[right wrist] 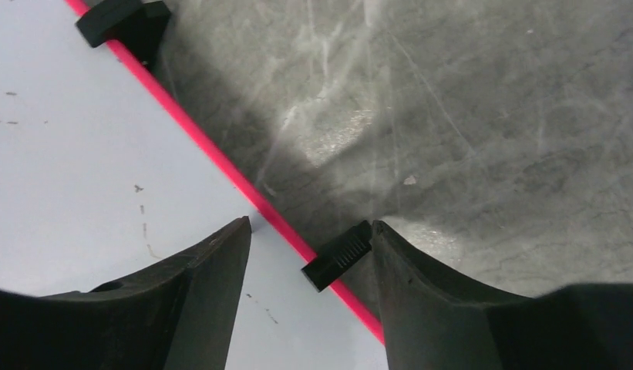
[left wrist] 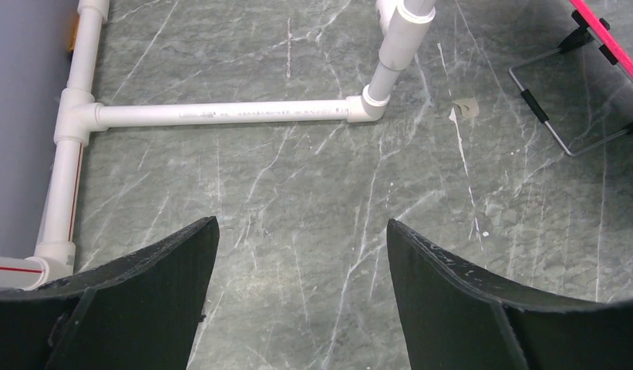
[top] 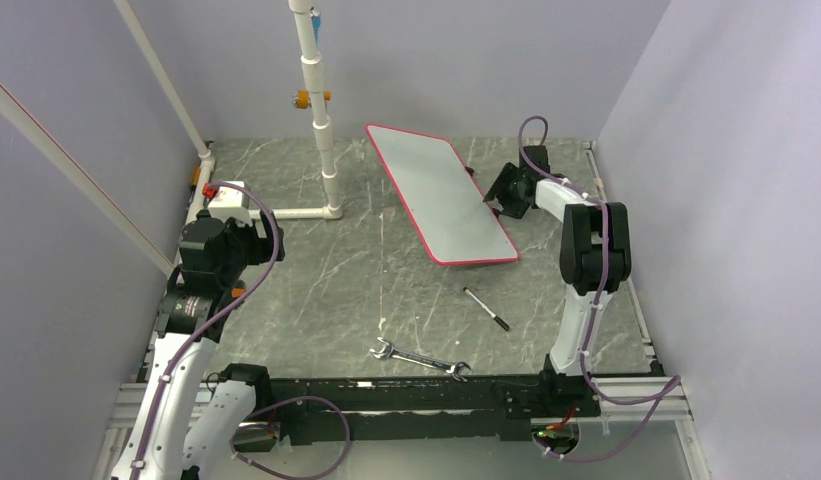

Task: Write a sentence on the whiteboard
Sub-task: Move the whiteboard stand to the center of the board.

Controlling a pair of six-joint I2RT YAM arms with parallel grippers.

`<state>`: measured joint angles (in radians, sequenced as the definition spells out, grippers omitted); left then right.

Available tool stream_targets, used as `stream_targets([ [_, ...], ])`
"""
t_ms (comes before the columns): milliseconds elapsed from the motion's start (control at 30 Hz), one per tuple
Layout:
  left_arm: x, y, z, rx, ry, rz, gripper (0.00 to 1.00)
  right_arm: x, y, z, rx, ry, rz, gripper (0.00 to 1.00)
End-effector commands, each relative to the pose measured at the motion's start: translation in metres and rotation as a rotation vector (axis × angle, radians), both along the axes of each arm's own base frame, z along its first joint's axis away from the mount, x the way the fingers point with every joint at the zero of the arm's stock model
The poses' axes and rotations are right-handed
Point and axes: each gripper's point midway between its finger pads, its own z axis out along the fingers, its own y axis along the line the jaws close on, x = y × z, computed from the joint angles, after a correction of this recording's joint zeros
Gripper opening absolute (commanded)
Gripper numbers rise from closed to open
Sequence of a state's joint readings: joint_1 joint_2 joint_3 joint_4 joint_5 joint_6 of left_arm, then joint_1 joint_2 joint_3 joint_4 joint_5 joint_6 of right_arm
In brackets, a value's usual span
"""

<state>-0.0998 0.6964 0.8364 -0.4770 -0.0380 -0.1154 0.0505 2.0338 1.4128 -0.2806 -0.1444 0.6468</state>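
Observation:
The whiteboard [top: 441, 195] is a white board with a red-pink rim, set at an angle at the back middle of the table. Its face [right wrist: 82, 154] carries only faint specks, and the sentence is not in view. My right gripper [top: 498, 203] is at the board's right edge. In the right wrist view this gripper [right wrist: 309, 223] is open and straddles the rim, one finger over the white face, the other against a black clip [right wrist: 338, 255]. My left gripper [left wrist: 301, 222] hangs open over bare table at the left [top: 248, 235], with nothing between its fingers.
A black marker [top: 486, 309] lies on the table in front of the board, and a wrench [top: 420, 359] lies nearer the arm bases. A white PVC pipe frame [top: 321, 130] stands at the back left. A wire stand [left wrist: 556, 116] shows under the board's corner [left wrist: 606, 38].

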Motion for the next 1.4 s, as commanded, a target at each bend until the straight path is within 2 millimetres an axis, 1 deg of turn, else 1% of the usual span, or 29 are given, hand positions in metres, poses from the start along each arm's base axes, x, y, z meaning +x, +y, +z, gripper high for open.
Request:
stream_targets([
  [0, 0.002, -0.004, 0.024, 0.005, -0.068, -0.027, 0.84, 0.005, -0.007, -0.001, -0.076, 0.008, -0.027, 0.57],
  [67, 0.002, -0.005, 0.024, 0.005, -0.067, -0.029, 0.84, 0.001, -0.012, -0.007, -0.102, 0.026, -0.031, 0.53],
  [167, 0.002, -0.005, 0.024, 0.007, -0.065, -0.030, 0.84, -0.005, -0.017, -0.016, -0.137, 0.059, -0.028, 0.51],
  [267, 0.002, -0.005, 0.024, 0.007, -0.066, -0.029, 0.84, -0.015, -0.016, -0.021, -0.163, 0.082, 0.002, 0.47],
  [300, 0.002, -0.005, 0.024, 0.007, -0.067, -0.030, 0.84, -0.019, -0.018, -0.023, -0.187, 0.086, 0.000, 0.45],
  [500, 0.001, -0.005, 0.025, 0.007, -0.070, -0.032, 0.84, -0.048, -0.012, -0.032, -0.268, 0.124, 0.042, 0.34],
  [633, 0.001, -0.006, 0.026, 0.007, -0.073, -0.032, 0.84, -0.065, -0.005, -0.038, -0.278, 0.148, 0.070, 0.29],
  [767, 0.001, -0.005, 0.026, 0.008, -0.074, -0.030, 0.84, -0.084, 0.006, -0.040, -0.289, 0.162, 0.104, 0.28],
  [1033, 0.001, -0.004, 0.025, 0.013, -0.072, -0.025, 0.84, -0.129, 0.030, -0.044, -0.266, 0.186, 0.171, 0.29],
  [1133, 0.001, -0.004, 0.024, 0.015, -0.068, -0.022, 0.85, -0.143, 0.049, -0.042, -0.247, 0.172, 0.219, 0.30],
  [1200, 0.001, -0.004, 0.024, 0.017, -0.066, -0.021, 0.85, -0.150, 0.061, -0.039, -0.234, 0.156, 0.246, 0.30],
  [1300, 0.001, -0.003, 0.024, 0.019, -0.067, -0.020, 0.85, -0.158, 0.086, -0.036, -0.212, 0.128, 0.301, 0.30],
  [1367, 0.001, -0.002, 0.024, 0.020, -0.068, -0.015, 0.85, -0.163, 0.099, -0.037, -0.210, 0.127, 0.329, 0.30],
])
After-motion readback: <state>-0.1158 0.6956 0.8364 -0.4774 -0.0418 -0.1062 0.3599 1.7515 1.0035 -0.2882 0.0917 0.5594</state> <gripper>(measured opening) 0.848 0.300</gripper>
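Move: The near black clip on the whiteboard's low right edge lies practically between the right hand's open fingertips, about 1 cm back and 2 cm below. The far clip is some 8 cm ahead and 6 cm left of the hand; the board's raised middle is about 12 cm left, 1 cm ahead and 5 cm higher. The marker lies roughly 25 cm back, 2 cm left. From the left hand the near clip is about 20 cm ahead, 52 cm right and 24 cm below. Sinking a couple of centimetres while its fingers narrow from about two-thirds to one-third open at the whiteboard's low edge, the right hand rolls some 15 degrees, left side down. It then sweeps back about 13 cm and 7 cm left with gathering speed, turning slightly counter-clockwise, the left finger against the edge, dragging the board round towards the robot. ##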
